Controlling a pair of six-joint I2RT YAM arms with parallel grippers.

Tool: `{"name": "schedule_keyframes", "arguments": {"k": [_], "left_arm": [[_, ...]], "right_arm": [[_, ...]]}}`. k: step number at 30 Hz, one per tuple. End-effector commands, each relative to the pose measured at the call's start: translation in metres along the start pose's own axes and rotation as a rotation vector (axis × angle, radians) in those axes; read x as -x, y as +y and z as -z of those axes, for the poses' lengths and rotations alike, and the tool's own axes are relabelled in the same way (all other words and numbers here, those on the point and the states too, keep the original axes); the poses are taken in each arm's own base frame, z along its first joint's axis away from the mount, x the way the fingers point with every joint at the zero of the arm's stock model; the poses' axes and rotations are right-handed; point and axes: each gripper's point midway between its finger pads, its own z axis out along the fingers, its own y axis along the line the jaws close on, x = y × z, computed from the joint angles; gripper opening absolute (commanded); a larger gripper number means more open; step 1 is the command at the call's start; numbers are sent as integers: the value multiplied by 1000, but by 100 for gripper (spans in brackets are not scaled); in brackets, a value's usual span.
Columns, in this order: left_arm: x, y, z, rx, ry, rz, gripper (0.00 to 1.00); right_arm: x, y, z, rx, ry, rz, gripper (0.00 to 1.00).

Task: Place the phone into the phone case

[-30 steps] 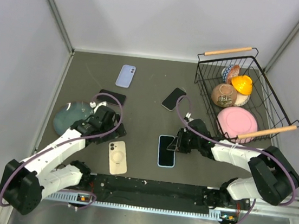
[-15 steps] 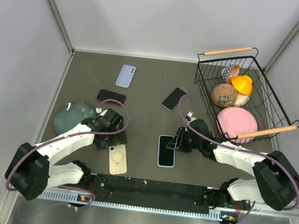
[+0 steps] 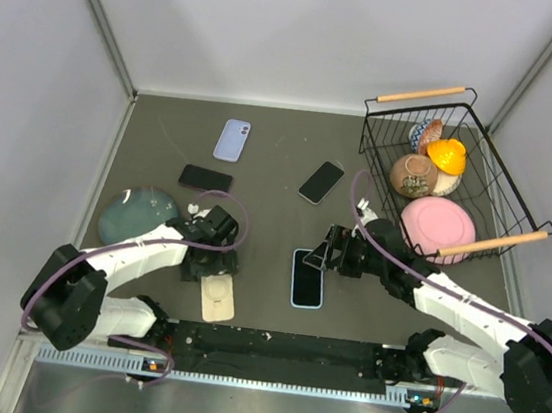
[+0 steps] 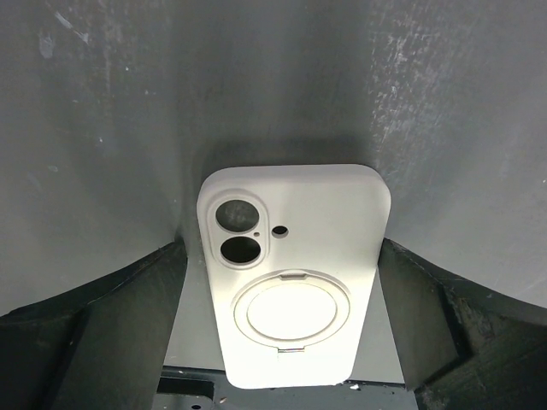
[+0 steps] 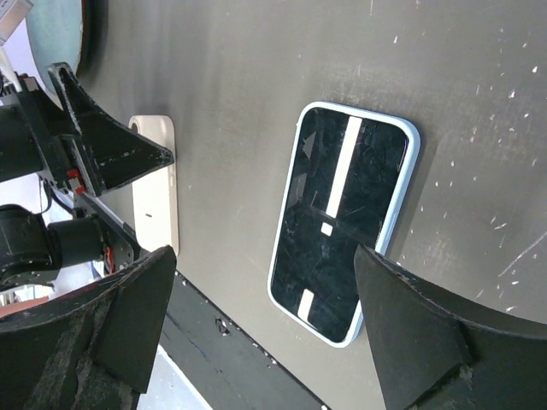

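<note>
A black-screened phone with a light blue rim around it (image 3: 307, 278) (image 5: 346, 218) lies flat, screen up, near the front edge. My right gripper (image 3: 323, 258) (image 5: 265, 252) hovers open just above and behind it, touching nothing. A cream phone case (image 3: 216, 300) (image 4: 291, 273) lies back up, showing its camera holes and ring. My left gripper (image 3: 211, 262) (image 4: 282, 249) is open, with one finger on each side of the case and a gap only between the left finger and the case's edge. The right wrist view also shows the cream case (image 5: 155, 184).
A teal plate (image 3: 132, 214) lies at the left. Further back are two bare black phones (image 3: 206, 178) (image 3: 321, 182) and a lavender case (image 3: 232, 140). A wire basket (image 3: 517, 211) holding bowls and a pink plate stands at the right. Grey walls enclose the table.
My right gripper has opened wide beside the blue-rimmed phone and drawn back a little. The left gripper, still open, has travelled toward the front edge, coming down over the cream case.
</note>
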Motion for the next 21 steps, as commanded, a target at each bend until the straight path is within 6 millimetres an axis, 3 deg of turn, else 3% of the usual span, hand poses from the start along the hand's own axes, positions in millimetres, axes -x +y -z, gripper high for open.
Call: {"name": "schedule_keyframes", "arguments": {"k": [1,7,12,21], "left_arm": [[0,1,-5,29,-4,-25,96],[-10,-9,-9,-32,43,-71,79],[-10,-25,-4,-108,63,-94,47],[-2,-76,20,-368,94,-140,32]], "right_arm": [[19,20,10,38,-59,45,85],[20,31,13,93,-62,49,85],[17,48,15,177,-70,68,85],[7,91,28,413,-76,77,84]]}}
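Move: The cream phone case lies between the left hand's open fingers, its middle about 4 cm back, straight in line and 1 cm below. The blue-cased phone is some 22 cm to the right and 2 cm ahead; the loose black phone is about 25 cm ahead and 6 cm left. From the right hand, the cream case lies roughly 24 cm left, 9 cm back and 8 cm below. Left fingers pinch the cream case, then go 2.5 cm right, twisting clockwise; right hand rises 4.5 cm, leftward. ##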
